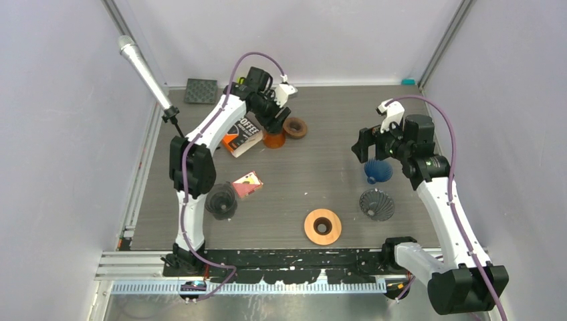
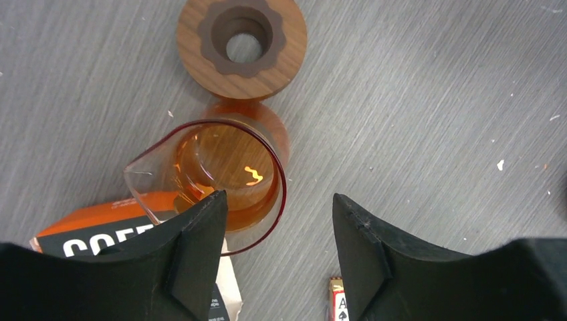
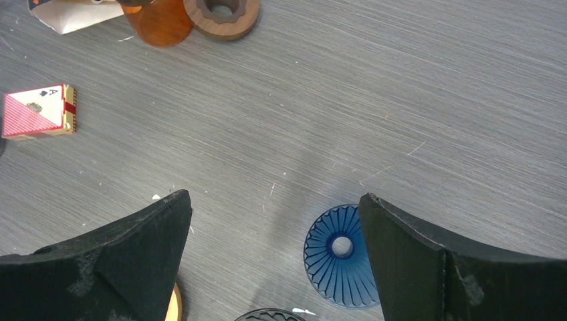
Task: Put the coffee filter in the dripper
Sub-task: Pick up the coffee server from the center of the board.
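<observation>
An orange see-through jug (image 2: 227, 167) stands at the back of the table (image 1: 314, 174), beside a packet lettered COFFEE (image 2: 87, 234). I see no loose coffee filter. My left gripper (image 2: 277, 195) hangs over the jug (image 1: 273, 138), jaws apart. The near rim runs between them, close to the left finger (image 2: 194, 247), and nothing is gripped. My right gripper (image 3: 274, 195) stands wide open and empty above the table, with a blue ribbed dripper (image 3: 334, 257) by its right finger.
A dark wooden ring (image 2: 242, 43) lies just past the orange jug. A card pack (image 1: 247, 184), a black dripper (image 1: 221, 200), a grey dripper (image 1: 377, 204) and a light wooden ring (image 1: 323, 226) sit nearer the front. A black pad (image 1: 201, 91) lies back left.
</observation>
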`<state>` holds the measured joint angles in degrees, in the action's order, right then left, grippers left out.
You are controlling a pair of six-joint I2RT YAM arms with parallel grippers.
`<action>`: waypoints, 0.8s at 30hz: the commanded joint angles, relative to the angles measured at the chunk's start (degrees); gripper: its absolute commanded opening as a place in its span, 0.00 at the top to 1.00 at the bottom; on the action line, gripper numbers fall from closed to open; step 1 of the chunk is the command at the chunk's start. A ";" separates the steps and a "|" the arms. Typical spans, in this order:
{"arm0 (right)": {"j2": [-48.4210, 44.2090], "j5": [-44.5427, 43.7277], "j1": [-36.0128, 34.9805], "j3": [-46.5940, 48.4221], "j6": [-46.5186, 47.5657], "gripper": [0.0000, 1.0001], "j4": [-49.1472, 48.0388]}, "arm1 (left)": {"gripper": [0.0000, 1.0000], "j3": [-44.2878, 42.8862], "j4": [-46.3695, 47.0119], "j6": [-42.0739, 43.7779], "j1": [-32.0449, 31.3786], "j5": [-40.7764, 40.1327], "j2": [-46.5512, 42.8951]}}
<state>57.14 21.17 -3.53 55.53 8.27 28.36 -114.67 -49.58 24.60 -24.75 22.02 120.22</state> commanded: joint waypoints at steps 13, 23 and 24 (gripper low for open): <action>1.00 -0.21 0.00 0.55 1.88 0.00 -0.41 | 0.61 -1.36 -1.61 0.56 -1.41 -0.77 2.05; 2.18 -0.21 -0.02 0.46 1.83 0.00 -0.41 | 0.84 3.53 -1.66 0.23 -3.30 -1.93 -2.84; 2.28 -0.32 -0.06 0.46 1.83 0.00 -0.41 | 0.87 4.31 -1.67 0.29 -3.65 -2.38 -3.55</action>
<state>59.09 21.10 -3.53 55.53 9.58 28.91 -112.71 -51.05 24.49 -26.79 20.51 122.10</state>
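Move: The coffee server's middle sits about 4 cm ahead of the left hand, 1 cm to its left and 8 cm below, its near rim wall under the open finger gap. A walnut ring lies some 8 cm to the right of the server and 2 cm farther out; the coffee box lies about 12 cm to the server's left, roughly 1 cm farther out. From the right hand the server is some 15 cm ahead, 28 cm left and 16 cm lower. The server's near rim wall is taken between the left fingers, one inside the glass and one outside, as they close from a bit over half open to nearly shut. Meanwhile the left hand sinks about 3 cm over the wall and eases back nearly 2 cm, mostly towards the end, drawing the server along and hardly turning. ##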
